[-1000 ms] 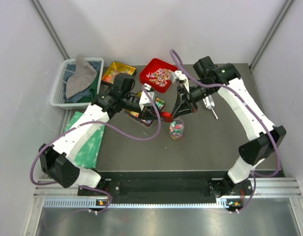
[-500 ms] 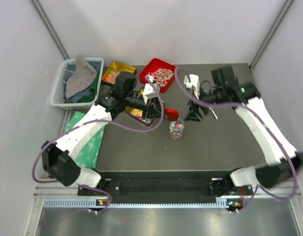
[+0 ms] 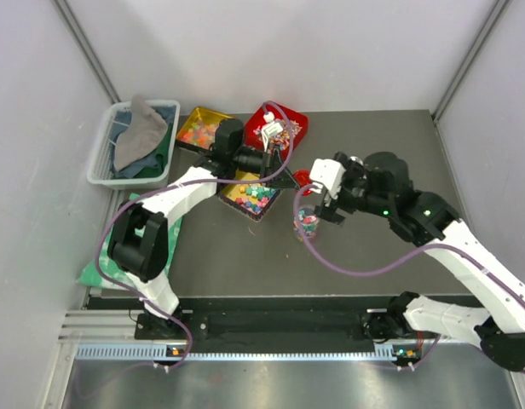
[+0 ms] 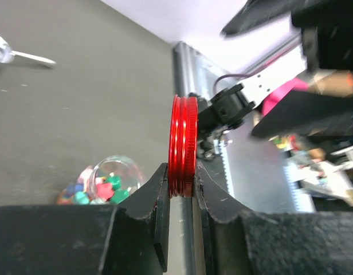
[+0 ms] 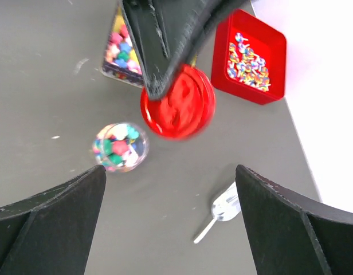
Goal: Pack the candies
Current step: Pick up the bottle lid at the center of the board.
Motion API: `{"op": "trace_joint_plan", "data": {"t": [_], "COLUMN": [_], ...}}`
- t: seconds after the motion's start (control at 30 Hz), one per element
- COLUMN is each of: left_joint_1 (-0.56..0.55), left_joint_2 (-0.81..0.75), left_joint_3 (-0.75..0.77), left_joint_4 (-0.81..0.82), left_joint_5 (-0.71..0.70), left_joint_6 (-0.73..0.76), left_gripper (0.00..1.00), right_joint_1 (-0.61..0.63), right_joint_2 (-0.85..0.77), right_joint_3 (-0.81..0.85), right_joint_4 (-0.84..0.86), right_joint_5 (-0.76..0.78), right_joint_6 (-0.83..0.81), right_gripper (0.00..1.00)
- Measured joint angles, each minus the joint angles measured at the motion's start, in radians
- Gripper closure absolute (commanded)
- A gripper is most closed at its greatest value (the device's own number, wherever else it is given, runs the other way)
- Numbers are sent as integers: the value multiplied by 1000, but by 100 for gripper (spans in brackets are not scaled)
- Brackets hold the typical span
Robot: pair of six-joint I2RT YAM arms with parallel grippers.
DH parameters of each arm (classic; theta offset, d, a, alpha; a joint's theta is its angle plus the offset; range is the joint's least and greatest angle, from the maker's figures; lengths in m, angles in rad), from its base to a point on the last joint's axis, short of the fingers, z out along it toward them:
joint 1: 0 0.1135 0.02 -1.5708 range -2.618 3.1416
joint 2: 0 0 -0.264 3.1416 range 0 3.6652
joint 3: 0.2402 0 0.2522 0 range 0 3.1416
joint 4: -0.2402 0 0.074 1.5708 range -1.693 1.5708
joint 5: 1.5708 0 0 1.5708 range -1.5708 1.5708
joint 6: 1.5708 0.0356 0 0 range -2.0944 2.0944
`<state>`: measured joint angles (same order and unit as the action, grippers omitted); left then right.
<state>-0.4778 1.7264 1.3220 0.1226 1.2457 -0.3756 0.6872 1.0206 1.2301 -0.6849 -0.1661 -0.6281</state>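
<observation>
A small clear jar (image 3: 307, 223) of mixed candies (image 5: 120, 146) stands open on the dark mat; the left wrist view shows it as the jar (image 4: 105, 180) below the fingers. My left gripper (image 4: 182, 172) is shut on the rim of a red round lid (image 4: 183, 143), held edge-on above the mat. From above, the lid (image 3: 302, 177) hangs just behind the jar, at the left gripper (image 3: 285, 177). My right gripper (image 5: 171, 172) is wide open with nothing in it, above and to the right of the jar, at the right gripper (image 3: 327, 204).
More candies fill a red tray (image 3: 298, 119), a yellow tray (image 3: 199, 129) and a dark tray (image 3: 250, 196) at the back. A metal scoop (image 5: 223, 208) lies right of the jar. A clear bin (image 3: 99, 158) with cloths and a green cloth (image 3: 147, 239) sit at the left.
My right gripper opened wide and swung forward over the jar. The left arm stretched rightward, lowering the lid.
</observation>
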Motion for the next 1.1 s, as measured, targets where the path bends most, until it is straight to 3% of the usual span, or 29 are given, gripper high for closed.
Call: {"op": "trace_joint_plan", "data": {"t": [0.2,0.5,1.03,1.1], "left_joint_1": [-3,-30,-54,-54], "left_joint_2": [79,124,130,130], "left_joint_3": [14,45,48,49], "left_joint_4": [142,211,220,219], "left_joint_5": [45,83,93,93], "left_joint_6": [-205,-304,-295,-291], "left_gripper": [100,100,100,94], "right_joint_1": [112,129,131,131], "right_joint_2": [97,146,202,202], "right_joint_3": [-40,-40,-5,-3], "right_joint_4": [68,132,106,103], "right_joint_5": [187,284,282,281], "right_joint_6": [-71,-96,-85,-85], "right_gripper": [7,9,37,41]}}
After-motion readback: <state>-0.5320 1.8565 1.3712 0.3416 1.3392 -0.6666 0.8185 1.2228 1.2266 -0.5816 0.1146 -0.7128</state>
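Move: The left gripper already holds the red lid by its edge, the lid's middle about 2 cm to its right. From the left hand, the open right gripper waits some 8 cm right, 5 cm back and 4 cm higher. From the right hand, the lid is about 5 cm ahead, 6 cm left and 4 cm below; the candy-filled bottle is 1 cm back, 4 cm left and 19 cm below; the star-candy tray is 10 cm ahead, 18 cm left and 23 cm below. Forward, down and left, about 4 cm ahead and as much down, the right hand slides its open fingers around the lid, its left side dipping some 10 degrees, then half-way through starts closing until the tips meet the rim on both sides. The left hand keeps its pinch, brings the lid rightward to meet it and rolls slightly, then holds still. ##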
